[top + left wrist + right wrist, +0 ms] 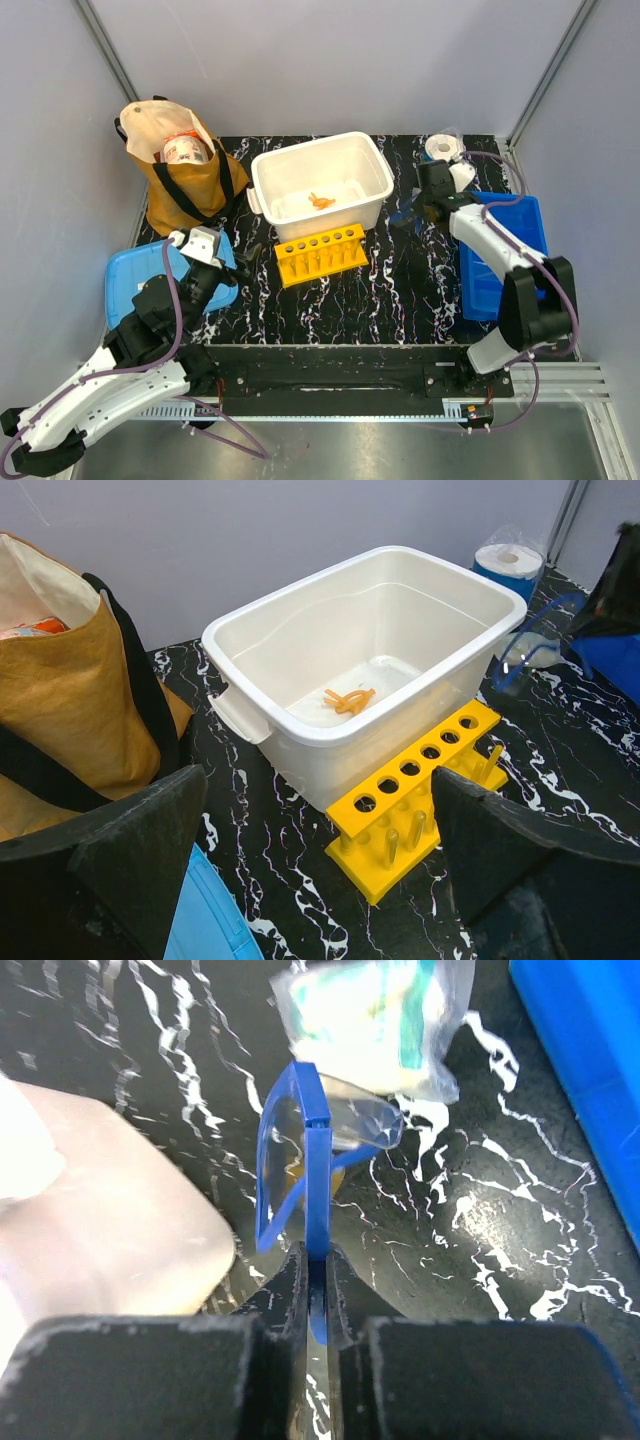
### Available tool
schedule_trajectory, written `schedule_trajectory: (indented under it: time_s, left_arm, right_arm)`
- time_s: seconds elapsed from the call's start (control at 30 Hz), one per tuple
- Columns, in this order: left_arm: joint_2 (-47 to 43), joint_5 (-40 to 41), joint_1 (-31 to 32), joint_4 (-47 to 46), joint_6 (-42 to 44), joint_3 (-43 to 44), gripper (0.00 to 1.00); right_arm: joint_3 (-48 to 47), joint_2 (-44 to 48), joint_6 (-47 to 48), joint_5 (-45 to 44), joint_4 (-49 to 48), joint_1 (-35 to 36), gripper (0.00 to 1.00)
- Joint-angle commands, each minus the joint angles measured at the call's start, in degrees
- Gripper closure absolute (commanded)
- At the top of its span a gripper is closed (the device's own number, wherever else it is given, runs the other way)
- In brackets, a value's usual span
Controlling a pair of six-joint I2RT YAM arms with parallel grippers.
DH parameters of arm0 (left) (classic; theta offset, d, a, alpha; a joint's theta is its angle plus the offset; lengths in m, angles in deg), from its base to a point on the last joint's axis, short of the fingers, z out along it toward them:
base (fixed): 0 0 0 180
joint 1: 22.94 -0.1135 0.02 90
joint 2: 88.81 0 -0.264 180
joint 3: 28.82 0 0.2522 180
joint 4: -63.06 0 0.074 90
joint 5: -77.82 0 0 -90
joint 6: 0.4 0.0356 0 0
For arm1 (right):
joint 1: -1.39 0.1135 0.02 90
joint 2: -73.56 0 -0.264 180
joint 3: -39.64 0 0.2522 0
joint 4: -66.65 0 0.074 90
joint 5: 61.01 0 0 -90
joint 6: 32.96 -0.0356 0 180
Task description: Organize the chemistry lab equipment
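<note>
Clear safety glasses with a blue frame (300, 1130) hang just above the black marble table, and my right gripper (317, 1260) is shut on one of their blue temple arms. From above, that gripper (428, 200) is right of the white bin (375, 165), the glasses (407, 212) beside it. A small orange knotted piece (348, 700) lies inside the bin. No tubes (418, 828) stand in the yellow rack (420, 780). A clear packet (370, 1020) lies just beyond the glasses. My left gripper (320, 880) is open and empty, short of the rack.
A brown cloth bag (185, 175) stands at the back left. A light blue lid (130, 285) lies under my left arm. A deep blue bin (510, 240) sits at the right edge, under the right arm. Grey walls close in the sides and back.
</note>
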Motion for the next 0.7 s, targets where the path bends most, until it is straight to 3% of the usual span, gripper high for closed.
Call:
schedule_trajectory:
  time_s: [0.0, 0.3, 0.67]
  left_arm:
    - [-0.5, 0.9, 0.0, -2.8, 0.3, -0.1, 0.01]
    - [-0.9, 1.2, 0.0, -2.7, 0.4, 0.1, 0.01]
    - [-0.7, 1.7, 0.1, -2.8, 0.7, -0.3, 0.01]
  right_arm:
    - [-4.5, 8.2, 3.2, -4.8, 3.8, -0.3, 1.0]
    - [-21.5, 11.2, 12.5, -4.0, 9.8, 2.3, 1.0]
    - [-40.0, 0.5, 13.2, 3.8, 9.4, 11.5, 1.0]
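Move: About 26 cm to the left of the right hand, which already holds the blue-framed goggles roughly 10 cm above the table, and 8 cm farther out, stands the white tub, its middle some 3 cm lower. The yellow rack is also 26 cm left but 9 cm nearer and 5 cm down; the plastic bag lies 8 cm ahead, 2 cm right, 9 cm down. From the left hand the tub is about 29 cm ahead, 20 cm right and 22 cm below. Lifting the goggles fast and almost straight up, the right hand climbs some 27 cm away from the table and the plastic bag, then over the last part also swings about 6 cm left, on the tub's side. The fingers tip up from their downward slant by around 30 degrees while the hand turns a little counter-clockwise, the shut grip on the blue frame kept throughout. ##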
